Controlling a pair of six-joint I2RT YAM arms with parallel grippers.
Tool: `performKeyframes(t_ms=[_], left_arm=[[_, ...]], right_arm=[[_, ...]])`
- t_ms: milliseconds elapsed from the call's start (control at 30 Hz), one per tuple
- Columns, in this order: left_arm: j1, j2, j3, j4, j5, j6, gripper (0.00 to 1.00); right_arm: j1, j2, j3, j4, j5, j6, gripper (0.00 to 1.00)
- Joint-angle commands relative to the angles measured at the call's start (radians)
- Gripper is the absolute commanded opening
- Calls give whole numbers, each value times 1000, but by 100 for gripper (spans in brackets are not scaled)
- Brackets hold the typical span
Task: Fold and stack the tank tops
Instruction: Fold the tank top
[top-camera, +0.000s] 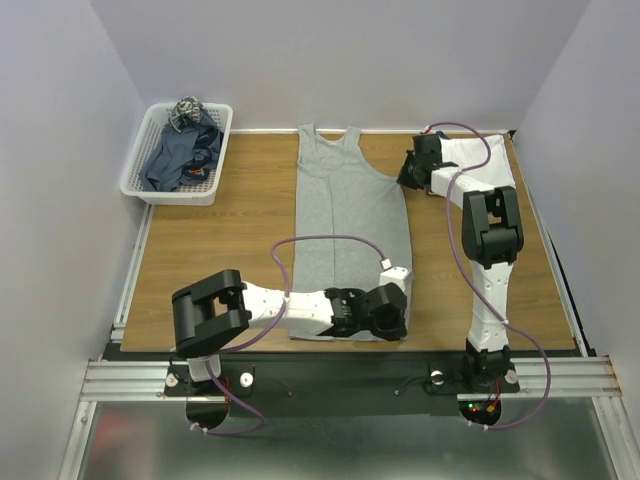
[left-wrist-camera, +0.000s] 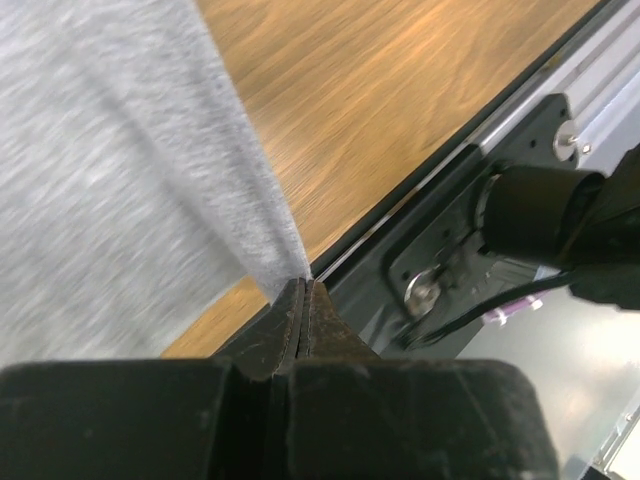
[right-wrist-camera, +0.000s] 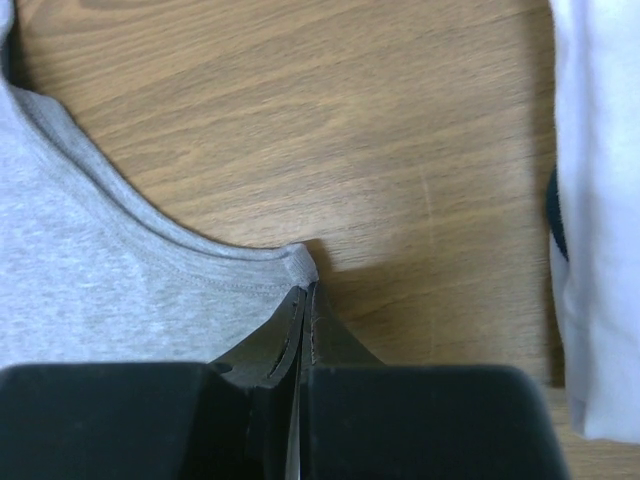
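Note:
A light grey tank top (top-camera: 350, 220) lies flat and lengthwise in the middle of the wooden table, straps toward the far edge. My left gripper (top-camera: 398, 322) is at its near right hem corner. In the left wrist view the fingertips of this gripper (left-wrist-camera: 305, 285) are shut on the corner of the grey fabric (left-wrist-camera: 120, 180). My right gripper (top-camera: 408, 180) is at the right armhole. In the right wrist view it (right-wrist-camera: 305, 290) is shut on the tip of the grey fabric (right-wrist-camera: 100, 290) below the armhole. Dark blue-grey tank tops (top-camera: 180, 155) lie in the basket.
A white lattice basket (top-camera: 140, 175) stands at the far left corner. White cloth (right-wrist-camera: 600, 200) lies to the right of the right gripper, also seen at the back right under the right arm (top-camera: 475, 150). The black table rail (left-wrist-camera: 440, 230) runs just on the near side of the left gripper.

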Motion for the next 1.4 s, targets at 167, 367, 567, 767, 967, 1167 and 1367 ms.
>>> performKeyframes(t_ms=[167, 367, 567, 767, 967, 1167, 1367], left_arm=[[22, -193, -187, 70, -48, -72, 0], [26, -259, -274, 93, -57, -101, 0], [34, -313, -334, 107, -69, -121, 0], [34, -342, -383, 118, -77, -149, 0], [36, -370, -419, 125, -83, -166, 0], [36, -393, -457, 131, -87, -192, 0], [36, -427, -501, 130, -95, -219, 0]], right_arm=[[4, -68, 9, 4, -101, 94, 1], [36, -78, 20, 6, -79, 142, 1], [55, -124, 6, 6, 16, 208, 1], [73, -167, -7, 7, 73, 235, 0], [90, -191, -3, 15, 76, 241, 0], [134, -139, 55, 14, 68, 225, 1], [173, -87, 88, 15, 77, 232, 1]])
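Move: The tank top's right side is already pinched at armhole and hem. The lengthwise crease it is drawn towards runs about 22 cm left of the right hand, level with it and 2 cm below, and some 16 cm straight left of the left hand, 4 cm lower. From the right hand, the right strap is 14 cm ahead and 14 cm left, the left strap 14 ahead and 28 left, and the white stack 6 ahead and 23 right. The tank top's right side is carried left towards the crease, armhole corner and hem still pinched in shut fingers. The left hand sweeps the hem about 10 cm left along the table's near edge, sinking slightly and turning some 10 degrees counter-clockwise. The right hand slides 4 cm left while low, rolling about 10 degrees, lifts the armhole corner about 8 cm, then carries it farther left. ##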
